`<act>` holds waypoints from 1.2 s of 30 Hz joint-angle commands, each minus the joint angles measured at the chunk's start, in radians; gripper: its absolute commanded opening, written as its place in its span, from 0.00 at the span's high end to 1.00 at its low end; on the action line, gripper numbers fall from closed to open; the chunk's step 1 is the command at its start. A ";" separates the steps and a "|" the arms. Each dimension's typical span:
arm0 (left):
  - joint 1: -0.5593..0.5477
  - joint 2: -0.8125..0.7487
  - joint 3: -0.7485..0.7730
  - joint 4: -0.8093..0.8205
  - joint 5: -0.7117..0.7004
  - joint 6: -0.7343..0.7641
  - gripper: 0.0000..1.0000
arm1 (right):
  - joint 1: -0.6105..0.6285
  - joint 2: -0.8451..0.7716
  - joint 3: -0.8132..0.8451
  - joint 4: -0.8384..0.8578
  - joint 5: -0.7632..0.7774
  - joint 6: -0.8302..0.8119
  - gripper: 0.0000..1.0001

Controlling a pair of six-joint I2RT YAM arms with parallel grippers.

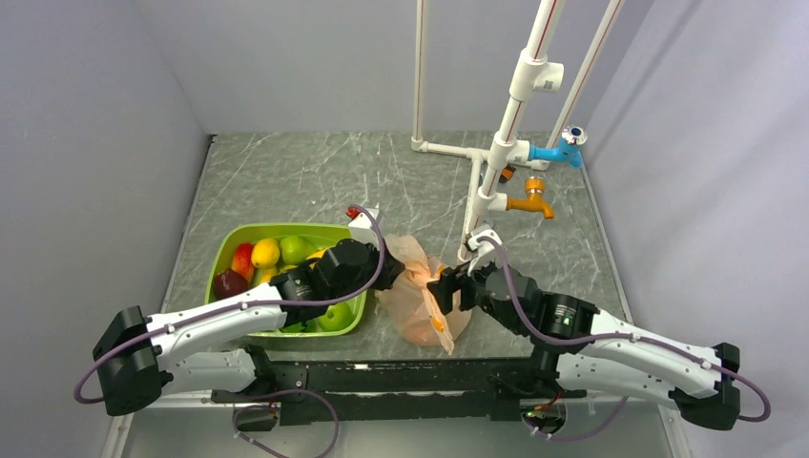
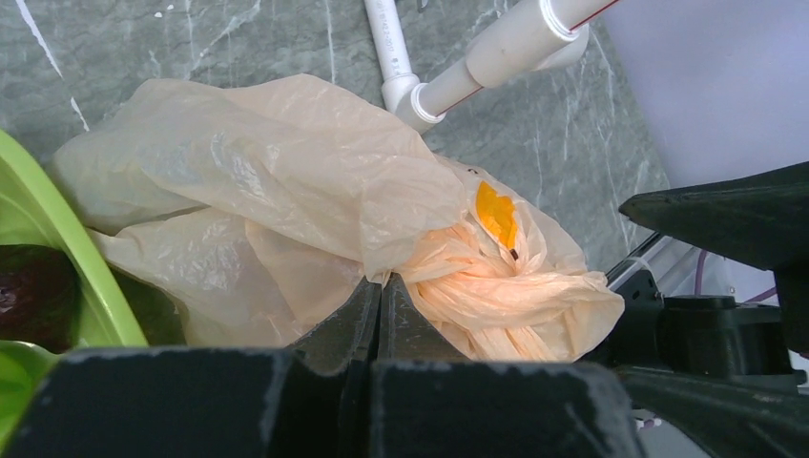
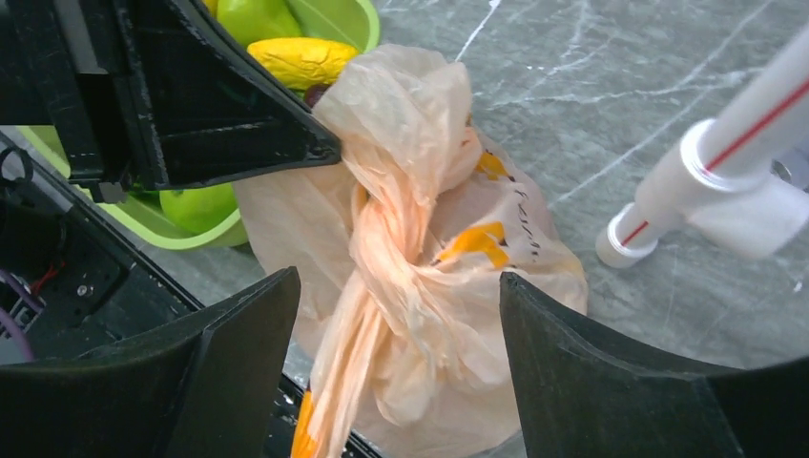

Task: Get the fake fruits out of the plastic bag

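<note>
The peach-orange plastic bag (image 1: 420, 298) lies crumpled on the marble table, just right of the green tub. Its top is twisted into a rope (image 3: 382, 258). My left gripper (image 1: 389, 275) is shut, pinching a fold of the bag's film (image 2: 382, 279) at its tips. My right gripper (image 3: 399, 277) is open, one finger on each side of the twisted part without touching it. The bag's film (image 2: 286, 162) hides whatever is inside; no fake fruits show through it.
The green tub (image 1: 277, 227) at the left holds yellow, red and green fruits under my left arm. A white pipe frame (image 1: 496, 162) with a blue tap (image 1: 558, 153) and an orange tap (image 1: 529, 202) stands right behind the bag. Grey walls enclose the table.
</note>
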 commanded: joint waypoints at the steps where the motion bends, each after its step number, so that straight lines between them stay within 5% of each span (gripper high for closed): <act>1: 0.001 -0.002 0.044 0.005 0.036 0.021 1.00 | -0.003 0.070 0.047 0.080 -0.068 -0.089 0.21; 11: 0.001 -0.009 0.041 0.025 0.055 0.013 1.00 | -0.001 0.251 0.106 0.117 -0.056 -0.138 0.44; 27: 0.001 -0.036 0.085 -0.014 0.049 0.037 1.00 | -0.001 0.330 0.061 0.164 0.014 -0.129 0.54; 36: 0.001 -0.087 0.045 -0.031 -0.010 0.014 1.00 | -0.001 0.235 0.010 0.151 0.089 -0.072 0.86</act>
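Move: The bag's twisted neck lies about 4 cm to the right hand's left, 2 cm ahead and some 4 cm below its spread fingers. From that hand, the left gripper, already pinching the bag, is some 9 cm to the left, 4 cm ahead and 3 cm lower; the green basket is about 35 cm left, 5 ahead and 10 below; the pipe elbow is 10 ahead, 4 right and 10 below. From the left hand the neck lies about 5 cm right, 2 back and 1 below. Left and down the right hand swings, then eases forward, some 6 cm in all, to the bag's twisted neck beside the left gripper, its left side dipping about 10 degrees. Its wide-open fingers narrow on the way and close to pinch the twisted plastic, while the left hand keeps its pinch and rises about 2 cm late on. ##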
